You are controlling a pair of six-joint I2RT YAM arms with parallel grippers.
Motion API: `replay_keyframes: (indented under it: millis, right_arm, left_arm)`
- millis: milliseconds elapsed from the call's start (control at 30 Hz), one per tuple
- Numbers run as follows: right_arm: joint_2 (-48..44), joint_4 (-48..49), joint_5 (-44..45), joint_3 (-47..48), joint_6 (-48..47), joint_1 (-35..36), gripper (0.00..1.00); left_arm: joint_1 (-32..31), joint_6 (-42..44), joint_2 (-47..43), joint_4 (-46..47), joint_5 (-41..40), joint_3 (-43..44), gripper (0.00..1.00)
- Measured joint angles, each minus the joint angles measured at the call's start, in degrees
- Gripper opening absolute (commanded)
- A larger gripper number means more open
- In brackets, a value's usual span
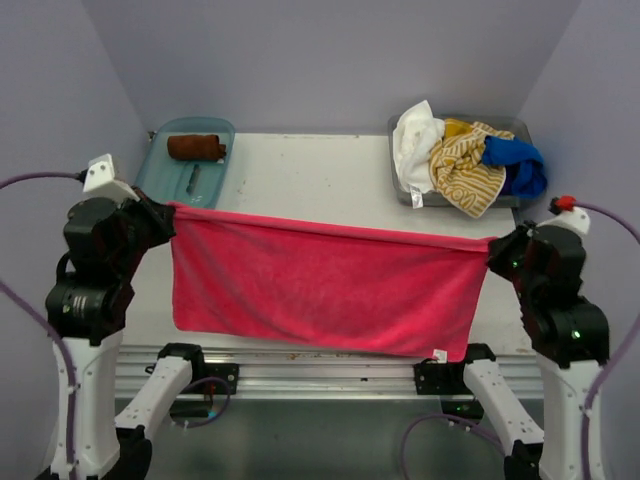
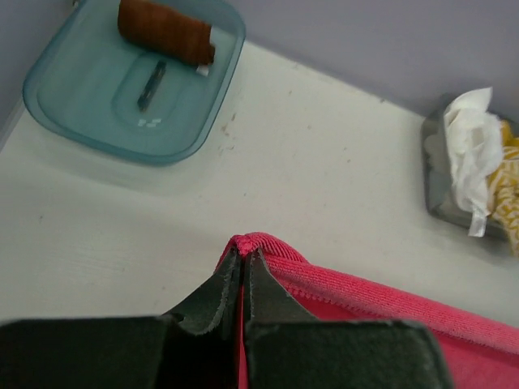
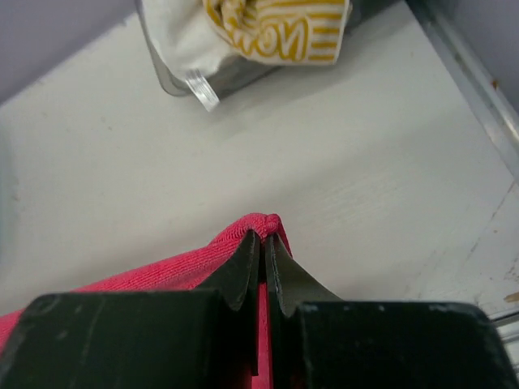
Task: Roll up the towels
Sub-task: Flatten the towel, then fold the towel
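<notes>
A hot pink towel (image 1: pixel 320 285) hangs stretched flat above the table between both arms. My left gripper (image 1: pixel 168 212) is shut on its left top corner (image 2: pixel 243 243), and my right gripper (image 1: pixel 492 250) is shut on its right top corner (image 3: pixel 266 223). A rust-brown towel (image 1: pixel 196 147) lies rolled in the teal tray (image 1: pixel 160 170) at the back left. White (image 1: pixel 414 140), yellow-and-white striped (image 1: pixel 465 170) and blue (image 1: pixel 518 162) towels are piled in the grey bin (image 1: pixel 520 125) at the back right.
The white table (image 1: pixel 310 170) stretches between tray and bin. Purple walls close in the back and both sides. A metal rail (image 1: pixel 320 368) runs along the near edge under the hanging towel. A small dark object (image 2: pixel 152 85) lies in the teal tray.
</notes>
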Motion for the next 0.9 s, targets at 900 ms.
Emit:
replay_keyframes:
  millis: [900]
  right_arm:
    - [39.5,33.2,0.2,-20.2,5.3,0.0,0.00]
  left_arm:
    - [1.7,-3.9,45.4,19.9,1.0,-14.1,0.00]
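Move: Both shut grippers hold the pink towel's top corners. Open table for it lies about 15 cm ahead of the left hand and 38 cm below, and about 16 cm ahead of the right and 34 cm below. The teal tray's middle is roughly 35 cm ahead of the left hand and 13 cm left, the brown roll in it 42 cm ahead and 12 cm left. The grey bin is some 38 cm ahead of the right hand and 8 cm right. Swing both grippers down and forward together towards the open table short of the tray and bin, about 27 cm down and 16 cm out on the left, a little less deep on the right. Tip the fingers downward as you go, keep both corners pinched, finish mostly forward, and let the right hand ease up some 3 cm at the end. ##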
